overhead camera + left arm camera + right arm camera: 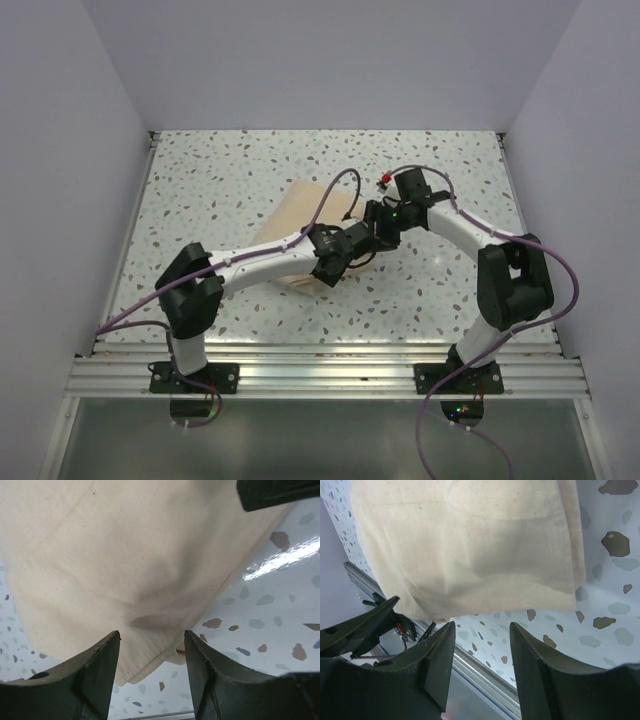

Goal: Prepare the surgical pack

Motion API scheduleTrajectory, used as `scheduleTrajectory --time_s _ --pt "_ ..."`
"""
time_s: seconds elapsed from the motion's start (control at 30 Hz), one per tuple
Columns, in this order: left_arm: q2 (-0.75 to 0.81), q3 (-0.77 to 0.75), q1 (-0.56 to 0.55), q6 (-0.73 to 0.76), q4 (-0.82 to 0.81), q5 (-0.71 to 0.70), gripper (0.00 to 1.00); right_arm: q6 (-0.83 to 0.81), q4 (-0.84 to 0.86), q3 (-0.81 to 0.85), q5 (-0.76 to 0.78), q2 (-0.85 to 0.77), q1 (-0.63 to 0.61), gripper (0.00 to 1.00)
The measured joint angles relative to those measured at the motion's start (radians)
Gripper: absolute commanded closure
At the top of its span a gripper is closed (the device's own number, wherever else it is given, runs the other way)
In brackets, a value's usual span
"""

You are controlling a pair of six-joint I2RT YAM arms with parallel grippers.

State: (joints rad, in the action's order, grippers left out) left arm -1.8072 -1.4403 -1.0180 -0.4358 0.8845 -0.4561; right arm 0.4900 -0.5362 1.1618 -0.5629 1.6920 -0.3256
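The surgical pack (298,207) lies as a folded tan cloth bundle mid-table, partly under my left arm. In the left wrist view the tan cloth (125,555) fills the upper left, and its hemmed corner lies just past my left gripper (152,632), which is open with nothing pinched. My right gripper (482,625) is open too, hovering off the bundle's near edge (470,545) over bare table. In the top view both grippers, left (352,258) and right (372,238), meet at the bundle's right corner. What the cloth wraps is hidden.
Speckled white tabletop (220,180) surrounds the bundle, with walls on three sides. An aluminium rail (320,375) runs along the near edge by the arm bases. A finger of the right gripper (275,492) shows in the left wrist view's top right corner.
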Motion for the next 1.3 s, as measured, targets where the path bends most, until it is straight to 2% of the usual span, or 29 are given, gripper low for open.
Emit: scheduleTrajectory --time_s 0.17,0.37,0.63,0.8,0.93,1.03,1.13,1.3 --pt "-0.061 -0.003 -0.047 -0.01 0.06 -0.094 0.42 -0.002 -0.004 -0.036 -0.001 -0.004 0.007 0.49" --pt "-0.076 -0.003 -0.068 -0.007 0.062 -0.122 0.46 0.0 -0.002 -0.064 -0.006 -0.015 0.007 0.5" --pt "-0.097 -0.003 -0.069 0.001 0.06 -0.148 0.64 0.006 0.006 -0.092 -0.011 -0.039 0.007 0.5" --pt "-0.097 -0.003 -0.071 0.004 0.055 -0.155 0.82 0.014 0.016 -0.101 -0.018 -0.039 0.007 0.52" --pt "-0.097 -0.004 -0.071 0.008 0.057 -0.165 1.0 0.036 0.043 -0.11 -0.04 -0.039 0.007 0.57" --pt "-0.097 -0.011 -0.071 0.005 0.064 -0.174 1.0 0.069 0.079 -0.114 -0.075 -0.036 0.005 0.61" --pt "-0.094 -0.02 -0.071 0.002 0.072 -0.183 1.0 0.129 0.154 -0.118 -0.121 -0.014 0.001 0.73" --pt "-0.072 -0.023 -0.071 0.0 0.079 -0.196 1.0 0.22 0.259 -0.118 -0.169 0.039 -0.03 0.81"
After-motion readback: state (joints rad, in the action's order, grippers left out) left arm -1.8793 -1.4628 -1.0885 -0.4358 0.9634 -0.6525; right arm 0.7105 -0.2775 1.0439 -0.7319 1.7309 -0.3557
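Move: My left hand is open just above the near-right edge of the wrapped cloth bundle. The part of the edge to pinch is about 1 cm back, 1 cm left and 3 cm below, and a small flap shows some 3 cm back, 2 cm right and 8 cm below. For my right hand, the next stretch of that edge is roughly 5 cm left, 1 cm back and 3 cm down, and the bundle's right corner is 5 cm back, 3 cm right and 8 cm down. I sink my left hand about 2 cm onto the cloth's near-right edge, easing slightly back and left and rolling some 10 degrees. Its fingers shut and pinch the cloth, then it rises about 1.5 cm. My open right hand first draws back and a little down, then swings about 4.5 cm left over the cloth beside the same edge, rolling and closing most of the way. ##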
